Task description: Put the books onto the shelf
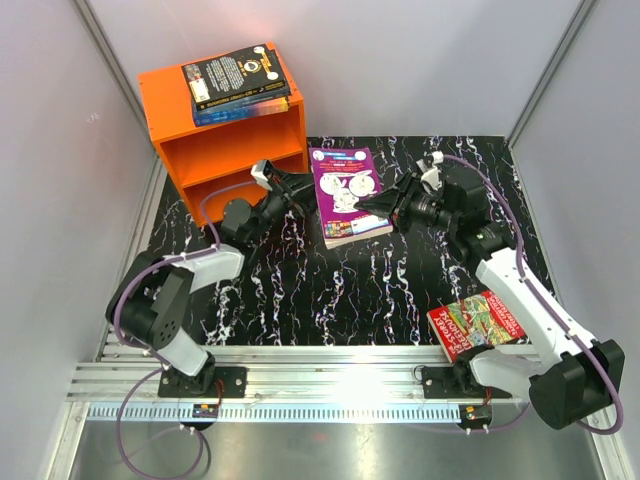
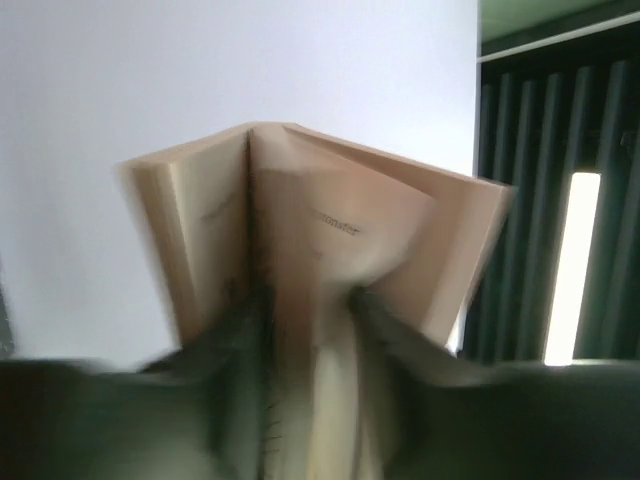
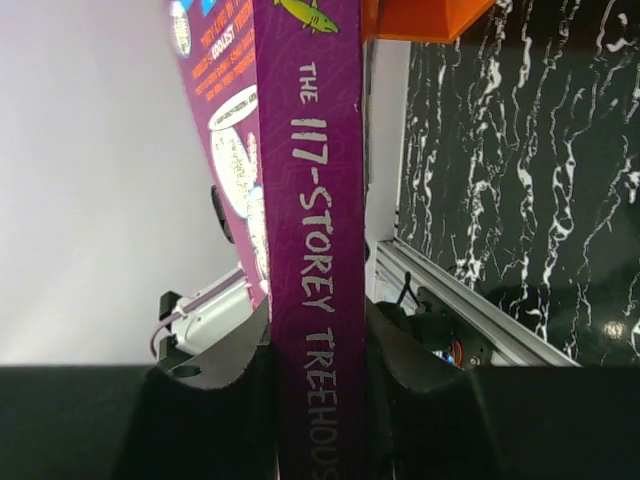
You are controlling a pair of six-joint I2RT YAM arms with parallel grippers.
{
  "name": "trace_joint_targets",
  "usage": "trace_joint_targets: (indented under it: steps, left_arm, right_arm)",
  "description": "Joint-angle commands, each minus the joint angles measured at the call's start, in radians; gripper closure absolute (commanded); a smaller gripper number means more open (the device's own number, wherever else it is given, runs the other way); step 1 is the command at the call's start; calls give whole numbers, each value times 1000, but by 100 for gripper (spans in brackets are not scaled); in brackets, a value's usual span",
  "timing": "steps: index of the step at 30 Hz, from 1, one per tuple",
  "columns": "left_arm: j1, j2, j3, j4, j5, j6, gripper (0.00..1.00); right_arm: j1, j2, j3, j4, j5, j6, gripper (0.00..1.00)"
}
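The purple book [image 1: 345, 190] hangs above the table between both grippers. My right gripper [image 1: 385, 205] is shut on its purple spine [image 3: 315, 250], one finger pressed on each cover [image 3: 318, 360]. At the opposite edge my left gripper [image 1: 305, 192] holds the fanned cream pages [image 2: 300, 220]; its blurred fingers sit against a bunch of pages on both sides [image 2: 310, 330]. The orange shelf [image 1: 230, 150] stands at the back left, both compartments bare. On its top lies the black book [image 1: 235, 72], stacked on the blue book [image 1: 245, 108]. The red book [image 1: 478, 322] lies by the right arm's base.
Grey walls close in the table on the left, back and right. An aluminium rail [image 1: 330, 385] runs along the near edge under both arm bases. A corner of the shelf [image 3: 420, 18] shows at the top of the right wrist view.
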Motion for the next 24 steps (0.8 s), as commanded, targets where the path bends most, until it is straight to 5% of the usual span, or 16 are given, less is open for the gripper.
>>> trace_joint_targets:
  steps: [1, 3, 4, 9, 12, 14, 18, 24]
  left_arm:
    - [10, -115, 12, 2, 13, 36, 44]
    - [53, -196, -43, -193, 51, 113, 9]
    - [73, -249, -63, -284, 55, 153, 1]
    - [214, -615, -8, -1144, -29, 560, 1]
    - [242, -695, 93, -1422, -71, 705, 1]
    - [247, -721, 112, -1471, -73, 748, 1]
    - [245, -786, 101, -1555, -82, 754, 1]
    - [247, -863, 198, -1760, -140, 845, 1]
  right_arm:
    - [32, -5, 101, -123, -24, -89, 96]
    - [29, 6, 156, -180, -29, -123, 96]
    - [26, 6, 171, -192, -33, -128, 95]
    - [15, 8, 207, -180, -64, -108, 85]
    - [13, 29, 183, -122, -93, -65, 80]
    - [15, 45, 164, -50, -102, -25, 82]
    - [29, 139, 142, 96, -118, 49, 100]
    - [101, 406, 338, 271, -123, 105, 100]
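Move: The purple treehouse book hangs between the two hands. Its middle is about 4 cm to the left of the right hand, which already grips the spine, and about 8 cm to the right of the left hand, whose fingers are at the page edges; both are level with it. From the right hand the orange shelf's middle lies some 30 cm left, 20 cm ahead and 15 cm lower. The book stack on its top is about 28 cm left and 24 cm ahead, at hand height. The purple book passes wholly to the right hand: the left fingers, already loosening, spread wide and come free of the pages, and that hand pulls away left and back, some 16 cm, rolling its left side up strongly. Keeping its pinch on the spine, the right hand first eases slightly back and up, then carries the book left and forward, sinking a little, towards the shelf. ##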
